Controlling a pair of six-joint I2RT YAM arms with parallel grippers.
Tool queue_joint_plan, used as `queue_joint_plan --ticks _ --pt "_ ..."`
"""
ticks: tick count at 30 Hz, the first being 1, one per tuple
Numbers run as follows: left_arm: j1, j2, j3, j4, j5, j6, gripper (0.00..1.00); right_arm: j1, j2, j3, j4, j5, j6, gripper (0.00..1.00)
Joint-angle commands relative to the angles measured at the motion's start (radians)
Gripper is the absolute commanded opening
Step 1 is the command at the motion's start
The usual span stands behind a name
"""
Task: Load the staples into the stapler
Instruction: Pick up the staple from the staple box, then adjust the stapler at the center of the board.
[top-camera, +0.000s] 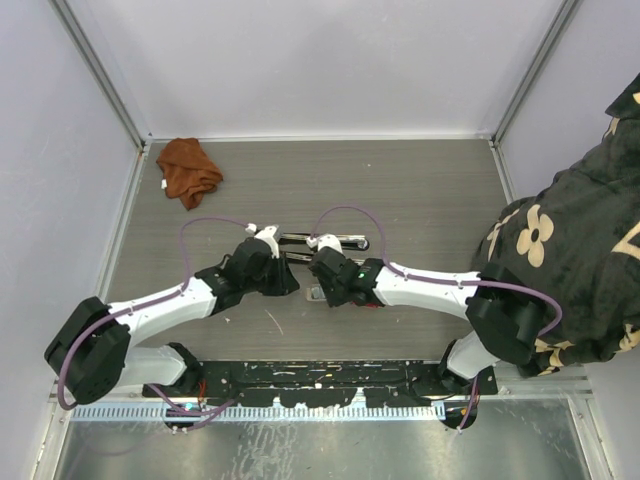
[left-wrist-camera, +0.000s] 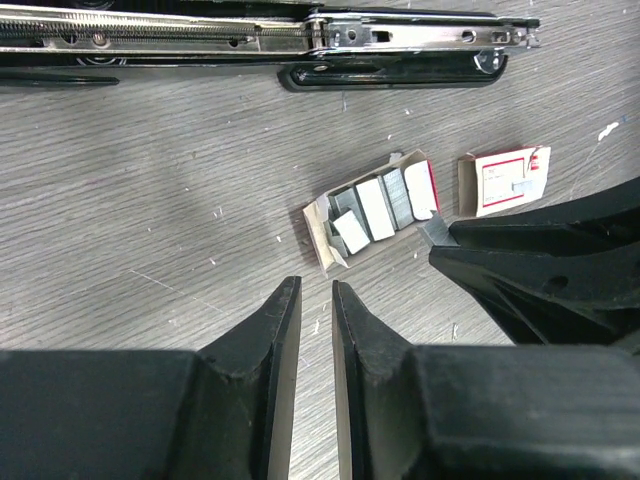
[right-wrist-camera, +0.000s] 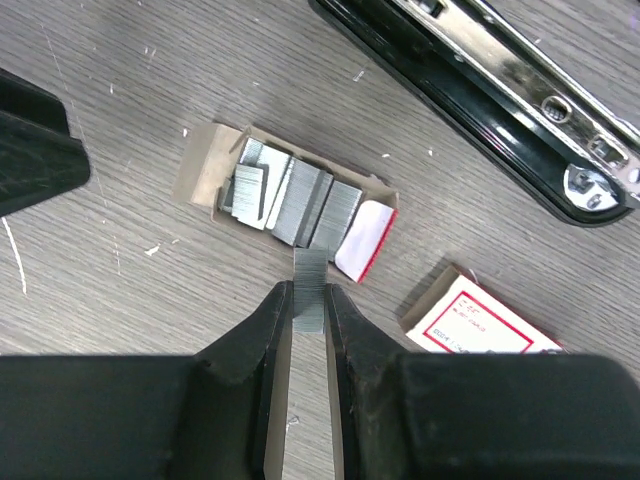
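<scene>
The black stapler lies opened flat on the table, its chrome staple channel exposed. The staples sit as silvery strips in a small open card tray just in front of it. The red-and-white box lies beside the tray. My right gripper is shut on one staple strip at the tray's near edge. My left gripper hovers just short of the tray, its jaws a narrow gap apart with nothing between them.
An orange cloth is bunched at the back left of the table. A dark flowered cloth hangs at the right edge. White walls enclose the table on three sides.
</scene>
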Motion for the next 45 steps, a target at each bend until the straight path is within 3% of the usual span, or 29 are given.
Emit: queue_joint_plan --ticks 1,7,11,16,22,27,35,45 --pt "0.003 -0.052 0.013 -0.008 -0.013 0.021 0.21 -0.039 -0.086 -0.020 0.029 -0.040 -0.041 0.16" --pt "0.088 -0.052 0.060 -0.032 0.052 0.021 0.25 -0.188 -0.165 -0.028 -0.008 -0.114 -0.149 0.16" --pt "0.156 -0.002 0.079 0.018 0.116 -0.013 0.26 -0.314 -0.192 -0.015 -0.017 -0.181 -0.207 0.16" --pt "0.202 0.096 0.098 0.085 0.148 -0.046 0.33 -0.385 -0.205 -0.002 -0.017 -0.202 -0.236 0.16" --pt "0.253 0.185 0.118 0.125 0.163 -0.054 0.58 -0.426 -0.211 0.010 -0.032 -0.223 -0.246 0.16" --pt "0.292 0.253 0.117 0.200 0.185 -0.071 0.69 -0.427 -0.203 0.015 -0.033 -0.241 -0.232 0.16" --pt "0.321 0.374 0.155 0.285 0.207 -0.066 0.70 -0.427 -0.204 0.031 -0.037 -0.248 -0.212 0.16" --pt "0.336 0.518 0.306 0.251 0.206 0.043 0.70 -0.427 -0.183 0.056 -0.096 -0.297 -0.244 0.16"
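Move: The near stapler lies open, its middle some 10 cm ahead of the right hand, almost in line with it and 3 cm lower; the far stapler is about 4 cm beyond it. The staple box is some 3 cm ahead and 2 cm left of the right hand, the red-white box 2 cm ahead and 8 cm right. From the left hand, the near stapler's middle is about 8 cm ahead, 8 cm right and 4 cm below, the far stapler 12 ahead and 7 right, the staple box 1 ahead and 7 right. Forward about 13 cm goes the left hand, first rising slightly, then sinking some 4 cm while its fingers open wide, then level against the near stapler's left part. The right hand, still pinching the staple strip, swings right, forward and up from the staple box towards that stapler's right end, then nearly halts there. ##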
